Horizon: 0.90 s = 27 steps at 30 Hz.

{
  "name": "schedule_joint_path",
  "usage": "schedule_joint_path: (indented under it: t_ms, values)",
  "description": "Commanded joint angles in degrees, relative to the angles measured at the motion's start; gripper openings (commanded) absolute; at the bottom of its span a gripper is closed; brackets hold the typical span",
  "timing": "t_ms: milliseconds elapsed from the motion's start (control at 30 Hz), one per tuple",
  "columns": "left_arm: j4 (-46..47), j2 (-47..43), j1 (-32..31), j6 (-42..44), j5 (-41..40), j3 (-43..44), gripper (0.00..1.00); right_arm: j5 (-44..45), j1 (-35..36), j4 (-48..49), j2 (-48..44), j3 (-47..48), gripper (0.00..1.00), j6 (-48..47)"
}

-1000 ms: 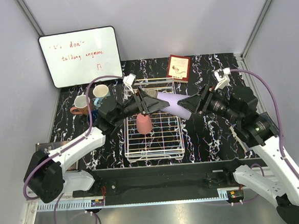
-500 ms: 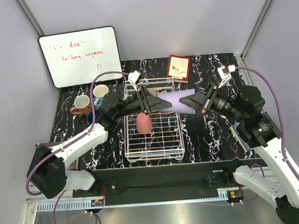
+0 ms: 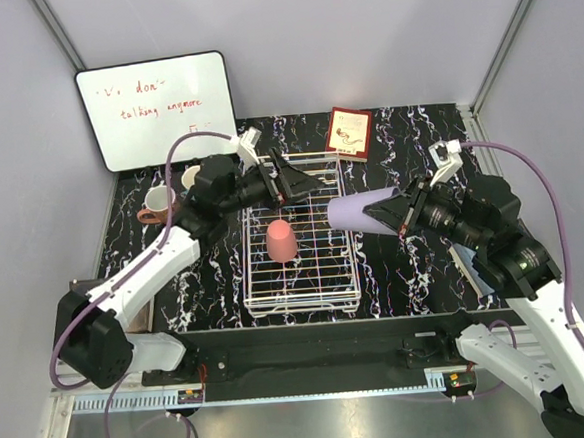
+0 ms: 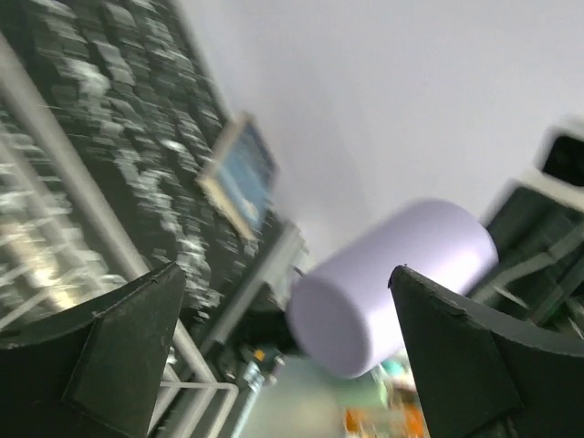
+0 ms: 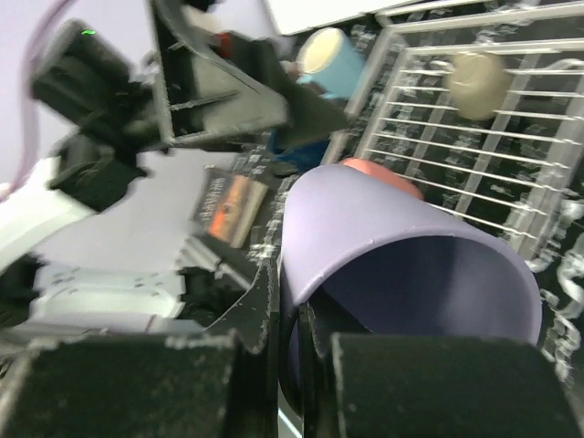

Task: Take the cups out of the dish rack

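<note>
My right gripper [image 3: 376, 211] is shut on the rim of the lavender tumbler [image 3: 350, 213], one finger inside and one outside [image 5: 290, 301], and holds it sideways above the right edge of the white wire dish rack [image 3: 303, 296]. My left gripper [image 3: 310, 183] stands open over the rack's back edge, apart from the tumbler [image 4: 392, 283]. A salmon cup [image 3: 282, 241] sits upside down in the rack. A grey-beige cup [image 5: 479, 82] lies at the rack's back. Left of the rack stand a terracotta mug [image 3: 157, 201], a light blue mug [image 5: 330, 60] and a dark blue cup [image 5: 290, 151].
A whiteboard [image 3: 156, 109] leans on the back wall at the left. A red-framed card [image 3: 349, 132] stands behind the rack. Walls close in the black marbled table [image 3: 416, 270] on both sides.
The left gripper opened, let go of the lavender tumbler and drew back to the left. The right gripper shut on the tumbler's rim and carried it rightward, off the rack's middle.
</note>
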Motion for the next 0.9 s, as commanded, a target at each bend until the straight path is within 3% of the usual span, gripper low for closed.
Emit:
schedule_joint_path:
  t_ms: [0,33,133,200,267,467,667,867]
  values:
    - [-17.43,-6.35,2.95,7.23,-15.13,5.47,0.99,18.36,0.28,-8.91,3.56,6.7,0.0,-5.41]
    - [-19.63,-8.01,3.13,8.28,-20.55,6.09,0.99,22.88,0.28,-13.72,5.4,8.02,0.0,-6.38]
    - [-26.75,-10.05,3.13,11.36,-26.65,8.03,0.99,40.11,0.28,-21.91,15.94,15.3,0.0,-11.56]
    - [-33.95,-10.32,3.13,12.24,-27.64,10.56,0.99,51.16,0.28,-24.04,24.55,22.33,0.0,-15.07]
    - [-40.96,-9.62,2.96,13.73,-28.16,12.07,0.99,54.82,0.28,-24.67,32.18,27.51,0.0,-15.71]
    - [-51.28,-11.63,3.04,14.44,-34.58,8.31,0.99,53.08,-3.31,-27.13,53.89,40.45,0.0,-12.02]
    - [-52.43,-17.34,3.04,15.06,-34.93,4.08,0.99,53.41,-6.39,-30.81,70.42,55.12,0.0,-9.12]
    - [-54.02,-19.37,3.04,17.43,-35.11,3.38,0.99,47.98,-10.61,-33.46,80.29,63.84,0.0,-7.19]
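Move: The right hand holds the purple cup by its rim. Its goal, the bare counter right of the rack, lies about 30 cm ahead, 9 cm right and 30 cm below; the red book lies 12 cm left of that spot and 9 cm beyond. For the open left hand, the pink cup in the rack is some 7 cm back, 6 cm left and 19 cm down; the grey cup is about 7 cm ahead, 1 cm left and equally low. Forward and down goes the right arm, nearly 30 cm out, 18 cm lower and some 10 cm right, carrying the purple cup towards the bare counter while its fingers turn clockwise and tip steeply down, grip kept. The left hand, fingers wide open, swings about 16 cm left, then sinks and draws back, turning counter-clockwise and tilting down towards the pink cup without reaching it. ##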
